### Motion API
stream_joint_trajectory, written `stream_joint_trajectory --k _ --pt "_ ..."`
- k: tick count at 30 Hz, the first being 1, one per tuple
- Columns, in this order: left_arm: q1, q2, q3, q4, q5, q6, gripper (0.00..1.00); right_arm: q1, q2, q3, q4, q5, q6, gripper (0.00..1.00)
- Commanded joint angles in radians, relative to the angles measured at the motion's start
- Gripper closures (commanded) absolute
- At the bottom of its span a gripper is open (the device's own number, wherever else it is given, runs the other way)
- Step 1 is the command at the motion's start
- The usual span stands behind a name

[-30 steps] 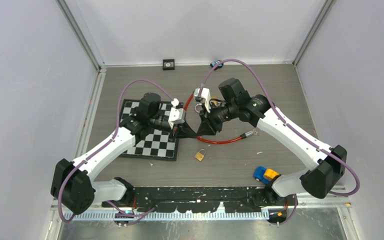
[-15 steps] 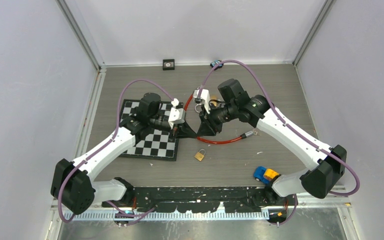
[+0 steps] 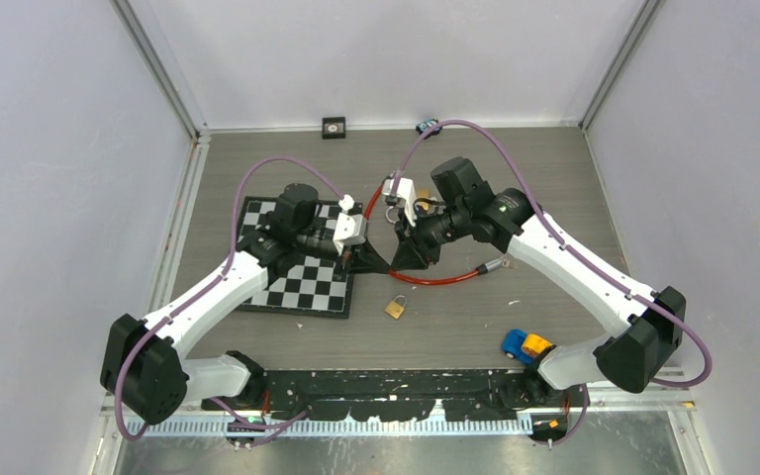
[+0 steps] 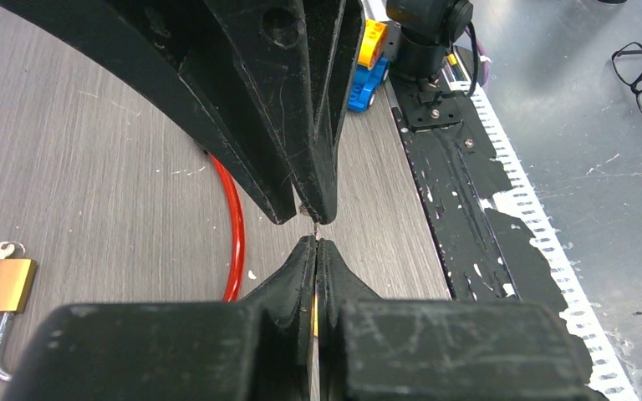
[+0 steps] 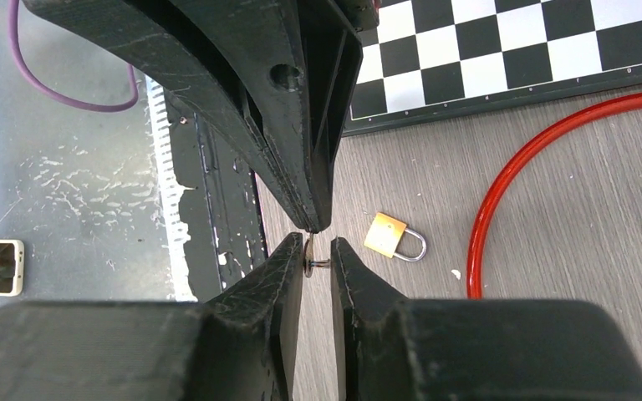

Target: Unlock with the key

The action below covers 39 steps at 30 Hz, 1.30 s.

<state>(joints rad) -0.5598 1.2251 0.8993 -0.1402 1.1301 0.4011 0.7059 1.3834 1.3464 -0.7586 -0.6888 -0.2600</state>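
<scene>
The brass padlock (image 3: 396, 307) lies shut on the table, below the two grippers; it shows in the left wrist view (image 4: 0, 284) and the right wrist view (image 5: 389, 236). My left gripper (image 3: 384, 263) (image 4: 316, 244) and right gripper (image 3: 402, 259) (image 5: 318, 251) meet tip to tip above the table. The left jaws are shut on the thin key. The key's small metal head (image 5: 311, 255) sits between the right fingertips, flat against one finger, a stub reaching the other, with a narrow gap left.
A red cable loop (image 3: 435, 278) lies under the grippers. A chessboard (image 3: 302, 282) is at the left, under the left arm. A blue and yellow toy car (image 3: 524, 345) sits at the near right. Small items (image 3: 333, 127) lie by the back wall.
The right arm's wrist has shifted very slightly left. The left arm, the padlock and the rest have not moved.
</scene>
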Motion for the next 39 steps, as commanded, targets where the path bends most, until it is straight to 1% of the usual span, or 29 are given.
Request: stream_joint_trajectory --k 1,8,14,16,24,25,26,27,28,29,30,33,34,35,39 --pt "0.003 -0.016 0.034 -0.005 0.017 0.010 1.00 0.009 -0.003 0.001 0.007 -0.002 -0.012 0.78" --pt "0.003 -0.016 0.033 -0.005 0.017 0.011 1.00 0.009 -0.003 0.000 0.004 -0.006 -0.015 0.82" --pt "0.003 -0.017 0.033 -0.007 0.014 0.011 1.00 0.009 -0.008 0.005 -0.004 0.009 -0.019 0.93" --pt "0.003 -0.019 0.033 -0.007 0.014 0.011 1.00 0.009 -0.012 0.007 -0.004 0.013 -0.021 0.99" --pt "0.003 -0.027 0.033 -0.005 0.010 0.020 1.00 -0.002 -0.028 -0.006 0.006 0.017 -0.016 0.99" --pt "0.003 -0.028 0.033 -0.004 0.005 0.017 0.95 -0.011 -0.033 -0.012 0.012 0.015 -0.012 0.99" --pt "0.003 -0.029 0.033 0.001 0.000 0.009 0.88 -0.019 -0.038 -0.021 0.019 0.012 -0.006 0.99" --pt "0.004 -0.029 0.034 0.009 -0.009 -0.001 0.79 -0.029 -0.045 -0.031 0.027 0.009 0.001 0.99" --pt "0.005 -0.029 0.035 0.013 -0.025 -0.009 0.66 -0.039 -0.053 -0.044 0.035 0.007 0.005 0.99" --pt "0.007 -0.029 0.035 0.017 -0.036 -0.013 0.57 -0.054 -0.064 -0.054 0.046 0.002 0.014 0.99" --pt "0.009 -0.030 0.034 0.023 -0.050 -0.023 0.46 -0.071 -0.075 -0.066 0.055 -0.004 0.022 0.99" --pt "0.014 -0.034 0.014 0.069 -0.108 -0.061 0.24 -0.135 -0.111 -0.105 0.083 -0.011 0.045 0.99" --pt "0.014 -0.036 0.003 0.084 -0.137 -0.069 0.19 -0.157 -0.123 -0.118 0.090 -0.009 0.053 0.99" --pt "0.014 -0.032 -0.004 0.095 -0.154 -0.069 0.16 -0.186 -0.138 -0.131 0.102 -0.007 0.064 0.99" --pt "0.008 0.017 -0.020 0.086 -0.185 -0.029 0.17 -0.319 -0.203 -0.202 0.167 -0.019 0.131 0.99"
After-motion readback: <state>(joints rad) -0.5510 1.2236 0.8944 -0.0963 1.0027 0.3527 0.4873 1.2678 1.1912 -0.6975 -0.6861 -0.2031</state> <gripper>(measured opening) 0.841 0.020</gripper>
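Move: The key sticks out of the left hand's shut fingertips, its middle about 2 cm to that hand's right at the same height. From the right hand it is about 1 cm to the left and level, between the part-open fingers. Roughly 22 cm below the right hand, the small padlock lies 3 cm back and 1 cm right, the cable's metal end 5 cm ahead and 19 cm right, and the big open padlock 18 cm ahead and 5 cm right. The key changes hands in mid-air: while both arms stay put, the right fingers close the rest of the way and pinch it, then the left fingers let go and spread wide. The right hand draws the key away from the left gripper, about 5 cm right and 3 cm forward, dipping slightly and turning some 10 degrees clockwise; the left hand eases about 2 cm forward. ##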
